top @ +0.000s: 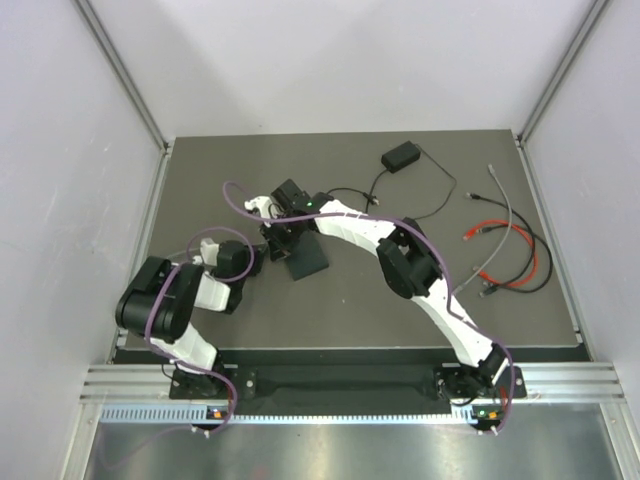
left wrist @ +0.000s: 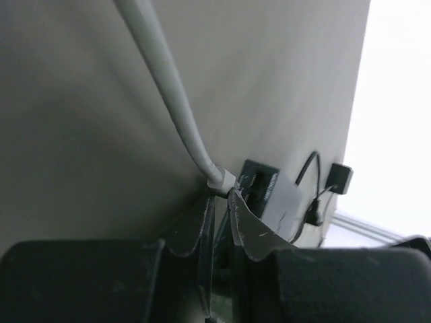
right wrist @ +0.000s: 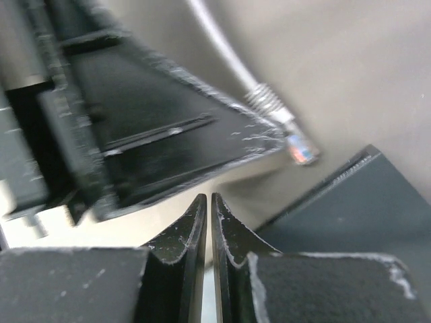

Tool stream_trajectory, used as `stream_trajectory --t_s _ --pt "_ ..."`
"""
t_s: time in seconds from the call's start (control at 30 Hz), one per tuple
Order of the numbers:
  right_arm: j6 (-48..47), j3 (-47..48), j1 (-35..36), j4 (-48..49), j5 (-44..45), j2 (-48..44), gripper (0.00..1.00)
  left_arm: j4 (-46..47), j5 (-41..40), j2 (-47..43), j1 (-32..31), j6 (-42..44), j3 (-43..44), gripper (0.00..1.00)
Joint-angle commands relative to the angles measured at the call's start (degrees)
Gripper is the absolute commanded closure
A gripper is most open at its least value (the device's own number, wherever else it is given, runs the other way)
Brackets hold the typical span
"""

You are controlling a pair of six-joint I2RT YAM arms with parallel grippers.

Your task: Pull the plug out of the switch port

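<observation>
My left gripper (left wrist: pixel 221 194) is shut on the plug (left wrist: pixel 221 180) at the end of a white cable (left wrist: pixel 168 87). The plug is out of its socket: in the right wrist view its clear tip (right wrist: pixel 300 148) hangs free, a short gap from the switch (right wrist: pixel 363 208). The switch (top: pixel 310 260) is a flat black box lying mid-table, and the left wrist view shows its socket edge (left wrist: pixel 259 183) just beyond the plug. My right gripper (right wrist: pixel 209 198) is shut on nothing, low beside the switch's left end, with a left finger (right wrist: pixel 168 128) in front of it.
A small black power brick (top: pixel 401 157) with a thin cord lies at the back of the mat. Loose red, black and grey cables (top: pixel 505 250) lie at the right. Both arms crowd together at the mat's left centre (top: pixel 270 240).
</observation>
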Motion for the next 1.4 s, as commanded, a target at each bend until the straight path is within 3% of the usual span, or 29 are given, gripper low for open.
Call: stream_trajectory --t_s 0.0,0.1,0.2,0.37,0.47,0.53,0.63,0.87,1.03,1.17,1.37 --pt "2.40 -4.63 -1.40 1.38 7.27 -0.58 0.92 -10.46 -1.83 -4.72 -0.21 3.81 -1.95 1.00" --pt "4.61 -12.36 -1.66 6.65 5.86 -5.50 0.89 -16.14 -2.10 -9.81 -0.21 6.43 -1.35 1.00" --pt "5.93 -13.79 -1.75 7.47 3.40 -9.54 0.85 -20.73 -2.02 -15.64 -0.21 9.17 -1.17 1.00" --pt "12.08 -21.16 -1.75 9.92 3.12 -19.20 0.78 -32.07 1.32 -30.56 -0.38 17.42 -0.02 1.00" --pt "15.86 -26.86 -2.54 12.38 3.75 -26.33 0.66 -37.00 6.67 -38.21 -0.47 21.11 -0.20 1.00" --pt "17.35 -30.55 -3.07 12.83 3.57 -30.37 0.63 -40.59 12.53 -41.98 -0.65 23.05 0.15 1.00" --pt "18.94 -35.56 -4.65 14.41 3.22 -34.60 0.52 -42.10 18.26 -46.04 -1.87 22.27 -0.72 1.00" --pt "27.10 -44.19 -7.72 23.19 -11.87 -38.47 0.23 -43.69 21.27 -52.02 -12.85 21.48 -1.34 1.00" --pt "42.65 -50.77 -7.82 38.20 -18.92 -40.05 0.07 -44.30 23.47 -56.15 -17.69 22.18 -3.71 1.00" --pt "48.90 -52.90 -7.38 45.51 -20.95 -40.76 0.04 -44.39 24.26 -58.79 -19.98 20.86 -6.08 1.00" --pt "51.55 -52.99 -5.80 46.32 -20.60 -39.27 0.06 -43.78 25.05 -61.17 -22.62 20.25 -8.20 1.00"
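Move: The left gripper already holds the grey plug free of the port, with the switch's middle about 9 cm to its right and 2 cm nearer the base. The open table in front of the switch, where the plug is to go, lies some 20 cm back and 12 cm right of this hand. From the shut right gripper the plug is roughly 3 cm ahead, 3 cm left and slightly higher; the switch is about 6 cm right and 1 cm ahead. Draw the left gripper back from the switch about 20 cm, lifting early and then swinging right, while turning it some 50 degrees clockwise and keeping the plug pinched. Take the right gripper right and back low beside the switch, then lift it clear, open its fingers wide, and roll and level the hand. ##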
